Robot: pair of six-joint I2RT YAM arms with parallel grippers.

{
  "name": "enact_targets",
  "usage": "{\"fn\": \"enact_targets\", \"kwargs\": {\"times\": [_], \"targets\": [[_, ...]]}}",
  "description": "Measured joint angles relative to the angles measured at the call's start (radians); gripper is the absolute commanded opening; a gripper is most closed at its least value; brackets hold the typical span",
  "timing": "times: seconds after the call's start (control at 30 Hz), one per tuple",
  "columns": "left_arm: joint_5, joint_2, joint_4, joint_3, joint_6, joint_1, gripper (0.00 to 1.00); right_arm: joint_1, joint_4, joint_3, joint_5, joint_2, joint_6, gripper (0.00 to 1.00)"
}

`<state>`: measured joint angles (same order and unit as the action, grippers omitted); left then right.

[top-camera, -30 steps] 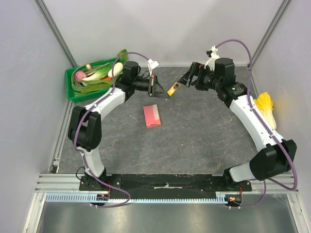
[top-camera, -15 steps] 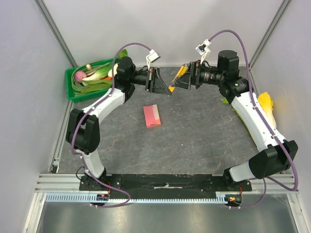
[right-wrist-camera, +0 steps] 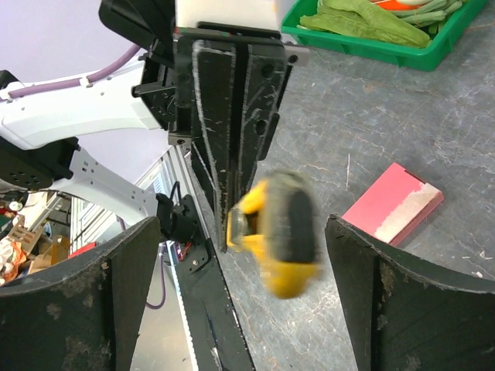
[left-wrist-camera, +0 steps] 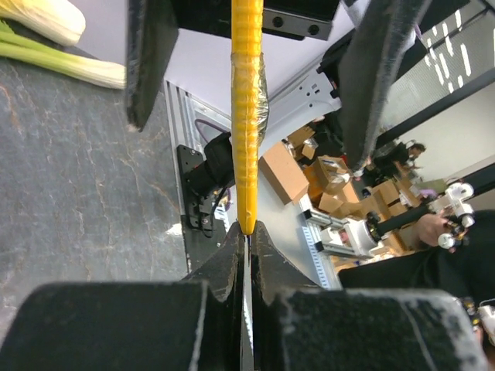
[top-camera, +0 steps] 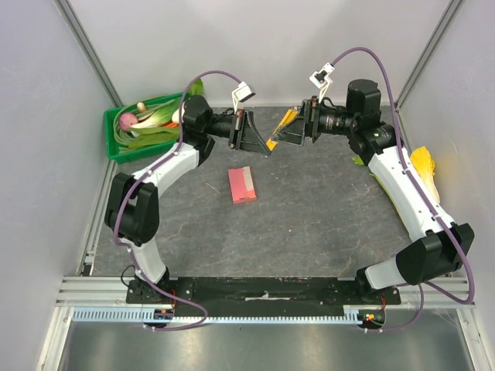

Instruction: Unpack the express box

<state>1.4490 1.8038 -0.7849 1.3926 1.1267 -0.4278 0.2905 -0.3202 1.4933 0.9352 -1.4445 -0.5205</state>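
The express box point(top-camera: 242, 185), flat and pink-red, lies on the dark table below both grippers; it also shows in the right wrist view point(right-wrist-camera: 394, 202). A yellow utility knife point(top-camera: 280, 127) hangs in the air above the back of the table. My left gripper point(top-camera: 267, 147) is shut on its thin end point(left-wrist-camera: 246, 228). The knife's yellow body point(left-wrist-camera: 247, 116) points away from those fingers. My right gripper point(right-wrist-camera: 241, 232) is open, its fingers point(left-wrist-camera: 151, 62) on either side of the knife body point(right-wrist-camera: 282, 232) without touching it. The knife looks blurred there.
A green crate point(top-camera: 116, 147) with leeks and other vegetables stands at the back left, behind the left arm. A yellow leafy vegetable point(top-camera: 424, 170) lies at the right wall beside the right arm. Side walls close in the table.
The right gripper swung level and moved left, so its open fingers now bracket the knife. The left gripper lifted the knife slightly toward it. The express box has not moved.
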Motion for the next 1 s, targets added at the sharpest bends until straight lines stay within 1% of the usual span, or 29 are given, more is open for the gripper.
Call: {"fn": "enact_targets", "kwargs": {"times": [0.07,0.17,0.3,0.4,0.63,0.73,0.83,0.9,1.0], "targets": [[-0.008,-0.001,0.067,-0.003,-0.028,0.0,0.02,0.0,0.003,0.0,0.003,0.0,-0.003,0.94],[-0.047,-0.012,0.26,-0.003,-0.157,0.0,0.02,0.0,0.009,0.0,0.003,0.0,-0.011,0.94],[-0.063,-0.039,0.414,-0.002,-0.265,0.0,0.02,0.0,0.013,0.0,0.003,0.0,-0.022,0.91],[-0.06,-0.057,0.464,0.003,-0.303,-0.002,0.02,0.0,0.014,0.0,0.003,0.0,-0.032,0.9],[-0.048,-0.071,0.517,0.011,-0.358,-0.01,0.02,0.0,0.018,0.0,0.013,0.0,-0.072,0.88],[-0.037,-0.071,0.545,0.026,-0.379,-0.019,0.02,0.0,0.021,0.0,0.021,0.0,-0.09,0.85],[-0.032,-0.071,0.587,0.048,-0.417,-0.035,0.02,0.002,0.021,0.0,0.037,0.0,-0.106,0.79],[-0.033,-0.071,0.63,0.063,-0.452,-0.042,0.02,0.006,0.021,0.0,0.046,-0.001,-0.112,0.72],[-0.036,-0.071,0.72,0.091,-0.521,-0.046,0.02,0.012,0.02,0.0,0.061,-0.004,-0.116,0.66]]}}
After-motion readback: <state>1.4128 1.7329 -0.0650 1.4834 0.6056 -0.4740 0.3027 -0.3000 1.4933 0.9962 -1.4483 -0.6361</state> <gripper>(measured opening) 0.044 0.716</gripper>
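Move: The yellow box cutter, gripped at one end in the left fingers, has its middle about 4 cm ahead, 3 to the right and 2 above that hand; from the right hand it lies about 1 cm ahead, 1 left and 2 below. The right gripper's open jaws are about 3 cm ahead, 4 right and 3 above the left hand. The express box lies level with the left hand, roughly 7 cm to its left, some 31 below. The box cutter stays pinched in the left hand, which dips about 2 cm with a slight forward nudge, then draws back some 3 cm while rising about 1 and easing right, towards the right gripper. The right hand, still at first, slides back about 1.5 cm and slightly left, tips its wrist by some 5 degrees, and starts to close its wide-open fingers about the cutter, by roughly a fifth of their range. ##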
